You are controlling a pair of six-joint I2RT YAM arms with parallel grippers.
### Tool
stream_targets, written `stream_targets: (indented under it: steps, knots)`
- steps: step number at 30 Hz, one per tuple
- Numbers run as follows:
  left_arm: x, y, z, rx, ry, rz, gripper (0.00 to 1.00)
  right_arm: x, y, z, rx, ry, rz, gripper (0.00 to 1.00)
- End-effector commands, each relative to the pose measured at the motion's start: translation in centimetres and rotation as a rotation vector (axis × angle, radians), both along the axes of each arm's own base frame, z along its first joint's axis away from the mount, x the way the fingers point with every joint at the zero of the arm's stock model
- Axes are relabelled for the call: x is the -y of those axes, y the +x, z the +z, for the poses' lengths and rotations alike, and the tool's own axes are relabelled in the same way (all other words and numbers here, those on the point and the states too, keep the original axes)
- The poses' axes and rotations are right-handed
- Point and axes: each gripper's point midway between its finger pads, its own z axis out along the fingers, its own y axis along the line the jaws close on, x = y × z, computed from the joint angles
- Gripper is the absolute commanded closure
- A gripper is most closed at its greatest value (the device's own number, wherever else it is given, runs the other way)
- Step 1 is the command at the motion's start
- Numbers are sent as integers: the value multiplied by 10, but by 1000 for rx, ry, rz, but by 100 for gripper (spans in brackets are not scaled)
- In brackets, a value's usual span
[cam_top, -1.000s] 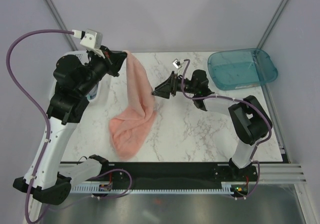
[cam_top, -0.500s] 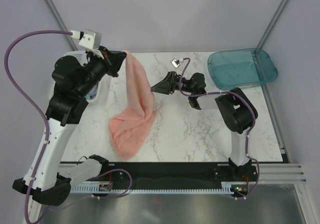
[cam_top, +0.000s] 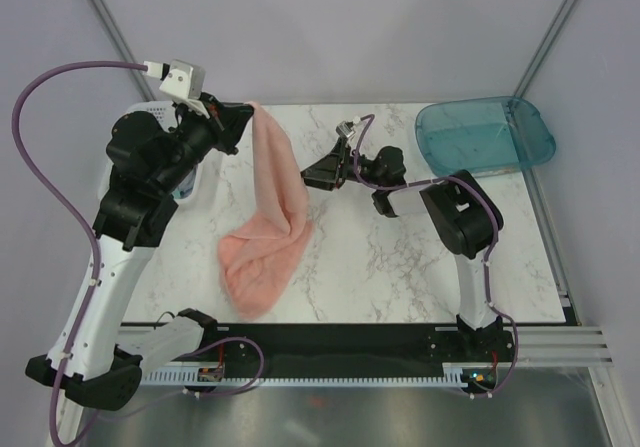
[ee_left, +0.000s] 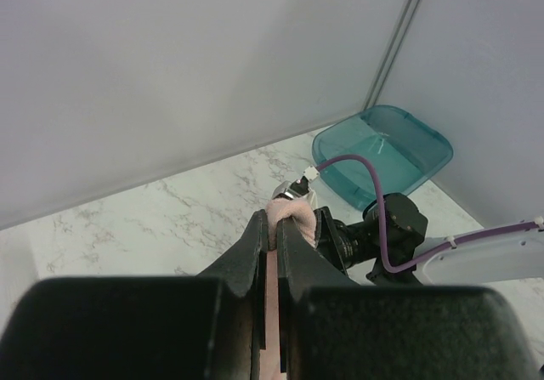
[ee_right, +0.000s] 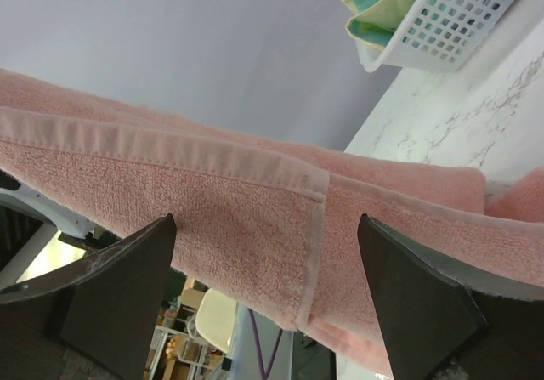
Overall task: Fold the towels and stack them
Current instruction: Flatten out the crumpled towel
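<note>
A salmon-pink towel (cam_top: 268,229) hangs from my left gripper (cam_top: 251,118), raised over the table's back left. Its lower end lies bunched on the marble. In the left wrist view the left gripper (ee_left: 281,224) is shut on a corner of the pink towel (ee_left: 293,211). My right gripper (cam_top: 309,177) is open just right of the hanging cloth at mid-height. In the right wrist view the hemmed edge of the pink towel (ee_right: 255,201) spans the gap between the wide-apart fingers (ee_right: 119,295), untouched by them. A pale-yellow towel with teal (ee_right: 378,10) lies in a white basket (ee_right: 442,23).
A teal plastic bin (cam_top: 485,137) sits at the table's back right corner, also in the left wrist view as the teal bin (ee_left: 382,150). The white basket stands by the left arm, mostly hidden under it from above. Grey walls close the back.
My right gripper has moved left and slightly back, up to the right edge of the hanging pink towel, with its arm folding in. The left gripper and towel have stayed put.
</note>
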Motion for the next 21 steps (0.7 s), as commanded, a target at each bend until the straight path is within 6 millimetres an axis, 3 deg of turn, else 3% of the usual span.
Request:
stream_targets:
  steps: [1,8,12,14,15,21]
  knots:
    - [0,-2,10,71,16,-14,98,15,-31,72,371,245,28,4]
    - [1,0,-14,27,33,-15,98,24,-49,111,440,284,46,7]
    - [-3,9,-48,-7,128,11,98,30,-60,125,458,296,49,12]
    - [-11,18,-66,-49,149,68,98,33,-67,120,452,282,52,14]
    - [-13,23,-85,-85,168,82,98,34,-70,115,466,267,56,16]
    - [-29,40,-149,-239,194,187,98,39,-74,69,381,180,59,27]
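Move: The right hand, fingers wide open and pointing left, has the towel's hanging free corner about 5 cm back of its point, 1 cm left and 4 cm lower; the towel's crumpled part on the table lies some 18 cm back, 10 cm left and 19 cm down. From the left hand, which pinches the towel's upper end, that free corner is level ahead, about 6 cm right and 30 cm below; the white basket is 30 cm left, 15 cm ahead, 43 cm down. Keep the left gripper shut on the towel and lower it about 13 cm, gathering speed and easing slightly forward, with the fingers tipping down. Meanwhile lift the right hand some 5 cm, draw it back about 4 cm and slightly right beside the hanging hem, then let it sink a little as its open fingers start to close, still well apart. ##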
